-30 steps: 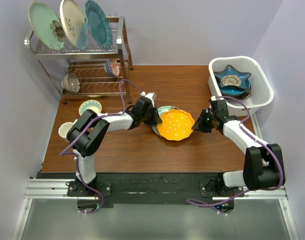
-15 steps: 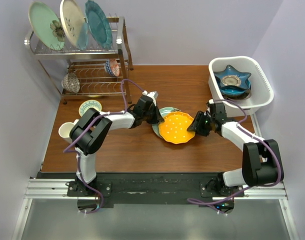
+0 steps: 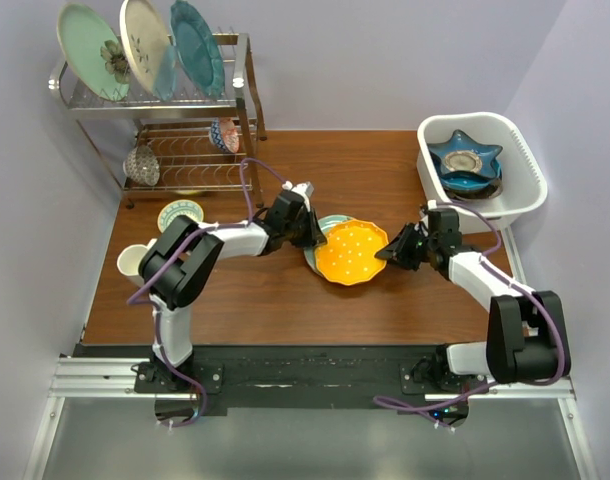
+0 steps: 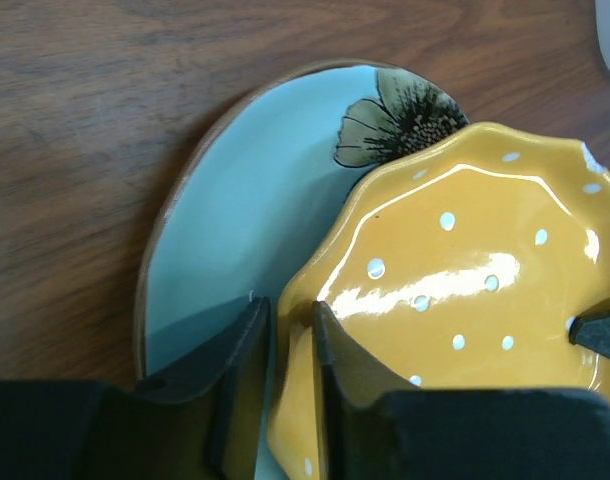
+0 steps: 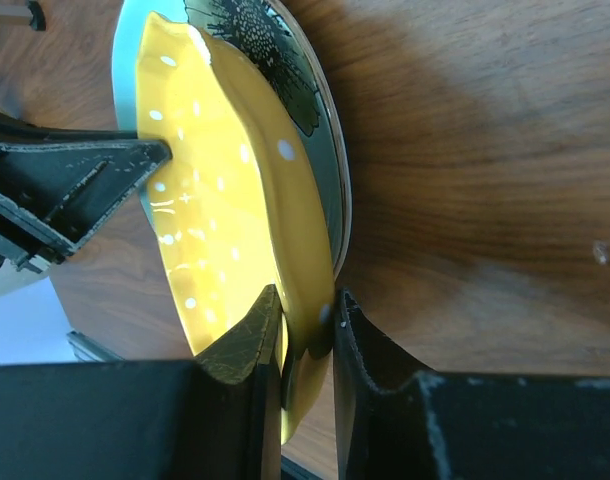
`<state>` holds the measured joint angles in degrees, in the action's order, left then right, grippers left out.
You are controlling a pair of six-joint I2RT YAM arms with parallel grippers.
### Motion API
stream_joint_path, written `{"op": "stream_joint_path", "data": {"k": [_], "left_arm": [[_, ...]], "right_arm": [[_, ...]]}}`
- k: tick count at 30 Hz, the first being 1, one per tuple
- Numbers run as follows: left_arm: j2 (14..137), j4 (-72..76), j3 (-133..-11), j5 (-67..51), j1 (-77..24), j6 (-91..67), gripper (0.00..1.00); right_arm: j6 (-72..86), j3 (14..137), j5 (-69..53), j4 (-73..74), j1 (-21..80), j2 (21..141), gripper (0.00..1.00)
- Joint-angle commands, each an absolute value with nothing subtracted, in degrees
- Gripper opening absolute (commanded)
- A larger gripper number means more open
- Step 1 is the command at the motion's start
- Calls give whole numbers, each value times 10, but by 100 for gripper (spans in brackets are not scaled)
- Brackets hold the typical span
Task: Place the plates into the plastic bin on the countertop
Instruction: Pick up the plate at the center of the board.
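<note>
A yellow scalloped plate with white dots is held tilted mid-table above a pale blue flowered plate. My left gripper is shut on the yellow plate's left rim; the left wrist view shows that rim pinched between the gripper's black fingers. My right gripper is shut on the opposite rim, and in the right wrist view the yellow plate stands edge-on in that gripper. The white plastic bin sits at the back right and holds a blue star-shaped plate on a dark one.
A chrome wire rack at the back left carries three large upright plates, a small patterned bowl and a metal strainer. A small dish and a pale cup stand near the left edge. Walls close in on both sides.
My right gripper opened at the yellow plate's right rim, then shut on it. The left gripper stayed at the left rim. The plate barely shifted.
</note>
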<state>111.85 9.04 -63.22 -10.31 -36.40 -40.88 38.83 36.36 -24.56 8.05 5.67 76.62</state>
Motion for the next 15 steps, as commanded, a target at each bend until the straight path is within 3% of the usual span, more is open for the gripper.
{"op": "stream_joint_path", "data": {"k": [1, 12, 15], "left_arm": [[1095, 77, -641, -113, -381, -389, 34], [981, 55, -604, -39, -381, -364, 82], [935, 48, -590, -6, -381, -356, 87]], "right_arm": [[362, 371, -241, 104, 59, 722, 0], [382, 381, -279, 107, 45, 688, 0], [379, 389, -277, 121, 44, 679, 0]]}}
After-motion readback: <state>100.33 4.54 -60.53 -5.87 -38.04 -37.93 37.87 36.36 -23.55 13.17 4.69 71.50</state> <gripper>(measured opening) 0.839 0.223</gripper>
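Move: The yellow polka-dot plate, rim still between both hands' fingers, has its middle about 8 cm right of the left hand and 3 cm back, at nearly its height. The light-blue plate lies under it, some 4 cm right, 2 cm back and 4 cm below the left hand. From the right hand the yellow plate's middle is about 7 cm left and 1 cm ahead; the plastic bin stands roughly 25 cm right and 21 cm ahead. The left hand opens and lifts about 6 cm off the yellow plate's rim; the right keeps its pinch. ##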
